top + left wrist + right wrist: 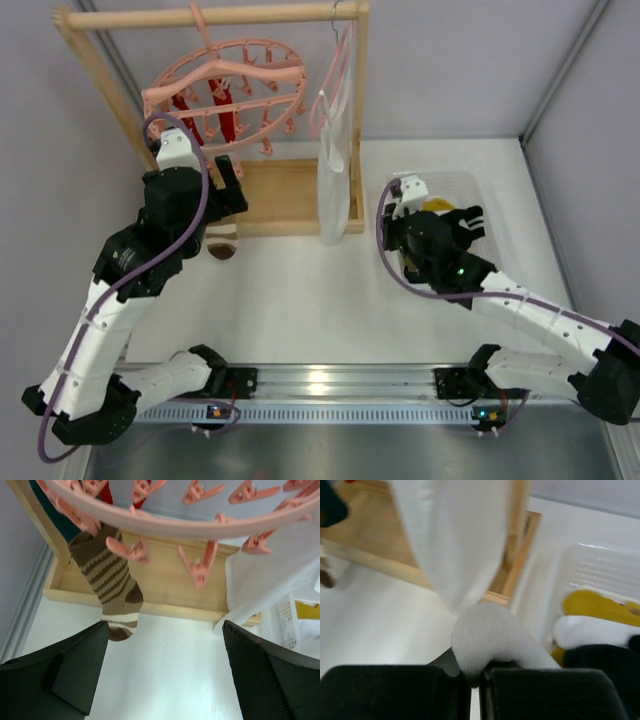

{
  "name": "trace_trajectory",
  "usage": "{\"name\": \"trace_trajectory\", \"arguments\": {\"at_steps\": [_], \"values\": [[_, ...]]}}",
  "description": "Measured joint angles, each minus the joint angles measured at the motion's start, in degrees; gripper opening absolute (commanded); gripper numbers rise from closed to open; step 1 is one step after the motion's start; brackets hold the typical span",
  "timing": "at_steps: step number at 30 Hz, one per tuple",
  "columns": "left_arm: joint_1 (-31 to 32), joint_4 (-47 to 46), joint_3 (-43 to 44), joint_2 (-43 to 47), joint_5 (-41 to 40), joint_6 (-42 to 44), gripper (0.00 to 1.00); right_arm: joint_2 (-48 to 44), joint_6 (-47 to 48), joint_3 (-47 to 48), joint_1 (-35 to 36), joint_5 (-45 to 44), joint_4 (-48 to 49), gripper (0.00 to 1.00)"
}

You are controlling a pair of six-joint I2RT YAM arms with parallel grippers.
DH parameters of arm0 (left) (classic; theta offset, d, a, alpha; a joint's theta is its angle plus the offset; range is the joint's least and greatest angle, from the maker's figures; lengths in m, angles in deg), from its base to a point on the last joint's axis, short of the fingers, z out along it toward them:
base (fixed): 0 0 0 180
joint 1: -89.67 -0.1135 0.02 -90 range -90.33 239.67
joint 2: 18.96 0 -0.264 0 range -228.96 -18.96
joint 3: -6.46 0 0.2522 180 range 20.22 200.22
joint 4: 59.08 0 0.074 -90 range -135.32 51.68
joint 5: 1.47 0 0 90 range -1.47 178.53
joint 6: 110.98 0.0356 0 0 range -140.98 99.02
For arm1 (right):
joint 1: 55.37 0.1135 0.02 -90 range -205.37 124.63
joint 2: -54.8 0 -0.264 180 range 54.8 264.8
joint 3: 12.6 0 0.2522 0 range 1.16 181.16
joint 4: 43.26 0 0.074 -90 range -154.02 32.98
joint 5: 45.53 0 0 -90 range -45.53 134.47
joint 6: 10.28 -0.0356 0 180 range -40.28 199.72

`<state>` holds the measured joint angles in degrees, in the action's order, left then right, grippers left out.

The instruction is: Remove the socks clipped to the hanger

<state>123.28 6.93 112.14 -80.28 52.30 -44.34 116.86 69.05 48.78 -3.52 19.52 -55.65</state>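
The round pink hanger (232, 80) hangs from the wooden rail, and its ring (200, 528) with its clip pegs crosses the top of the left wrist view. Red socks (222, 115) are clipped under it. A brown striped sock (111, 586) hangs from a peg at the left, its toe low (222, 249). My left gripper (165, 652) is open just below the ring, in front of that sock, with nothing between its fingers. My right gripper (476, 679) is shut on a white sock (492, 635) beside the bin.
A long white cloth (332, 165) hangs on a slim hanger at the rail's right end. The wooden frame's base tray (165, 580) lies under the ring. A clear plastic bin (492, 215) at the right holds yellow, white and black socks (600, 607).
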Motion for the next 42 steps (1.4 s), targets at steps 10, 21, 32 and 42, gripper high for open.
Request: {"name": "trace_trajectory", "arguments": {"at_steps": [10, 21, 32, 42], "values": [[0.0, 0.15, -16.57, 13.86, -0.68, 0.79, 0.98, 12.76, -0.66, 14.58, -29.0, 9.99, -12.5, 0.34], [0.0, -0.74, -21.49, 23.19, -8.68, -0.52, 0.98, 23.54, -0.76, 24.3, -33.2, 15.8, -19.19, 0.9], [-0.02, -9.64, -32.57, 23.67, -8.96, 2.03, 0.98, 5.33, -3.13, 10.12, -20.94, 27.67, -8.81, 0.99], [-19.89, -21.9, -42.14, 14.21, 14.8, 8.33, 0.98, -4.83, -4.85, -5.03, -20.9, 37.27, 1.77, 0.99]]}}
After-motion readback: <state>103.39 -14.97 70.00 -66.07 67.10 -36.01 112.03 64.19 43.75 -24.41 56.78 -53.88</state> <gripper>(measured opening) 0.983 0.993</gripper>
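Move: The right hand holds a white sock, with the bin's middle about 12 cm ahead, 14 cm to its right and 20 cm below; the hanging white cloth is some 12 cm ahead and 13 cm to its left, at its height. From the empty left hand the striped sock hangs roughly 8 cm ahead, 8 cm left and 12 cm lower, while the round pink hanger is centred about 14 cm ahead, 2 cm left and 4 cm higher. Right carries white sock 20 cm forward-right to bin, opens, retreats; left backs, then sinks 17 cm towards striped sock. ##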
